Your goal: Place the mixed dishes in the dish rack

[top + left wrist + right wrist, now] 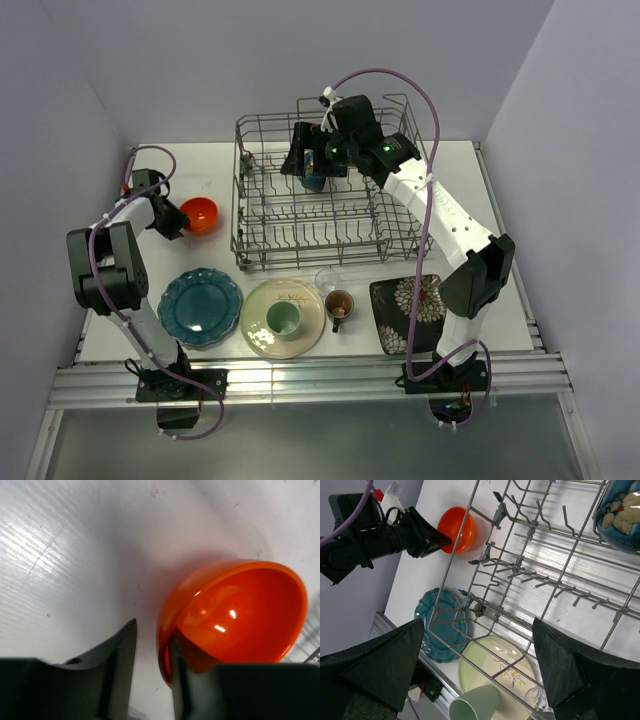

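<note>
The red-orange bowl [201, 214] sits on the table left of the dish rack [320, 240]. My left gripper [178, 219] is closing at the bowl's near rim. In the left wrist view one finger [182, 680] is inside the bowl [240, 615] and the other finger [117, 670] is outside, with a gap to the wall. My right gripper [303, 152] is open and empty above the rack's back. A dark bowl [620, 515] with a pale pattern inside lies in the rack below it.
In front of the rack lie the teal scalloped plate [200, 306], the cream plate [258, 330] with the pale green cup [284, 318] on it, the clear glass [327, 280], the brown mug [339, 307] and the black floral plate [408, 313].
</note>
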Motion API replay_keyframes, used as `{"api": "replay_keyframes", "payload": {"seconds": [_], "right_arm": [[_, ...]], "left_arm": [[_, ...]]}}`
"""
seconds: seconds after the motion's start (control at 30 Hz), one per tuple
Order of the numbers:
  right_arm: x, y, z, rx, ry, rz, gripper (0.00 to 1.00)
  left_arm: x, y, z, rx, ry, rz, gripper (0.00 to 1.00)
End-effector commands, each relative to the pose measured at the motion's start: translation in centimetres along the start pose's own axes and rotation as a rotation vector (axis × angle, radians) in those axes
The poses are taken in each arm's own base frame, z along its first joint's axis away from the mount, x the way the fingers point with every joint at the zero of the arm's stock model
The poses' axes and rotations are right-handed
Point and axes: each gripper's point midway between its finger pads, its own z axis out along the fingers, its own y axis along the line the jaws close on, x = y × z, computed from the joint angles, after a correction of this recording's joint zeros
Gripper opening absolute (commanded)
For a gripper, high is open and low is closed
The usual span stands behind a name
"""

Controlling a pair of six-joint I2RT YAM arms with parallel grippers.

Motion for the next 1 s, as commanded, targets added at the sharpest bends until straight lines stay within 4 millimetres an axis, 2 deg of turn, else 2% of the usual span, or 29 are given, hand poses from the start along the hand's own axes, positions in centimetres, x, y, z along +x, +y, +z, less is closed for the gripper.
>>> {"api": "replay_keyframes", "payload": {"seconds": [0.0,0.03,0.07,0.13,0.23,0.3,0.33,0.43,0.5,0.53,0.6,0.63,0.73,0.77,0.83,0.87,0.97], "right_arm": [[-1.8,2.4,-3.2,-0.031,-0.080,-0.057,0.96],[-1.5,2.8,-3.2,-0.037,-0.076,-0.067,0.96],[-1.2,3.0,-3.1,-0.035,-0.069,-0.073,0.96],[-0.4,3.5,-2.8,-0.028,-0.046,-0.100,0.96],[0.7,4.1,-2.7,-0.016,-0.023,-0.155,0.96],[1.4,4.8,-2.8,-0.010,-0.018,-0.192,0.96],[1.4,4.9,-2.8,-0.006,-0.022,-0.203,0.97],[1.4,5.4,-3.2,-0.010,-0.022,-0.227,0.97],[1.3,5.8,-3.6,-0.010,-0.023,-0.238,0.97],[1.3,6.0,-3.8,-0.017,-0.021,-0.243,0.97],[1.7,6.4,-4.1,-0.029,-0.014,-0.246,0.97],[2.0,6.6,-4.1,-0.035,-0.011,-0.249,0.96],[2.7,7.1,-4.7,-0.043,-0.002,-0.258,0.96],[2.9,7.2,-4.9,-0.044,0.002,-0.260,0.96],[3.0,7.9,-5.7,-0.060,-0.001,-0.272,0.95],[2.9,8.3,-6.2,-0.065,-0.003,-0.289,0.94],[2.8,9.7,-7.9,-0.095,-0.017,-0.342,0.91]], "left_arm": [[-1.9,-1.5,-1.6,0.050,-0.071,0.029,0.29],[-1.9,-1.4,-1.7,0.046,-0.064,0.027,0.05],[-2.1,-1.6,-2.0,0.047,-0.065,0.027,0.00],[-2.7,-2.1,-3.0,0.050,-0.072,0.021,0.00],[-3.7,-2.7,-5.9,0.065,-0.113,0.005,0.00],[-3.8,-3.0,-8.6,0.083,-0.132,-0.015,0.00],[-4.2,-3.4,-10.7,0.111,-0.168,-0.022,0.00],[-4.4,-3.6,-14.3,0.138,-0.199,-0.053,0.00],[-3.7,-3.9,-16.0,0.120,-0.200,-0.073,0.00],[-3.1,-4.6,-17.3,0.156,-0.208,-0.078,0.00],[-1.3,-6.4,-18.0,0.229,-0.165,-0.113,0.00],[-0.4,-7.7,-19.2,0.304,-0.127,-0.124,0.00],[-0.5,-9.5,-21.9,0.377,-0.123,-0.147,0.00],[-1.4,-10.6,-24.0,0.413,-0.156,-0.137,0.00],[-1.5,-11.2,-26.8,0.458,-0.164,-0.126,0.00],[-1.8,-12.2,-28.9,0.515,-0.172,-0.110,0.00],[-0.7,-12.9,-32.2,0.569,-0.139,-0.056,0.00]]}}
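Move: The orange bowl's near-left rim already stands between the left gripper's half-open fingers; the bowl's middle is about 3 cm ahead and 4 cm right, 1 cm below. The rack's left side is some 13 cm right and 4 cm ahead; the teal plate lies about 22 cm back and 4 cm right. From the right hand, poised high over the rack, the bowl is some 31 cm left, 6 cm ahead and 28 cm below; the blue patterned dish is about 16 cm ahead, 22 cm below. Close the left gripper to pinch the orange bowl's rim, then lift steeply, about 26 cm. As the bowl rises, ease back a little and then swing some 8 cm right towards the rack, tipping the fingers outward about 20 degrees. Meanwhile draw the wide-open right gripper back about 8 cm over the rack and slightly left, away from the blue patterned dish and nearer the rising bowl. ##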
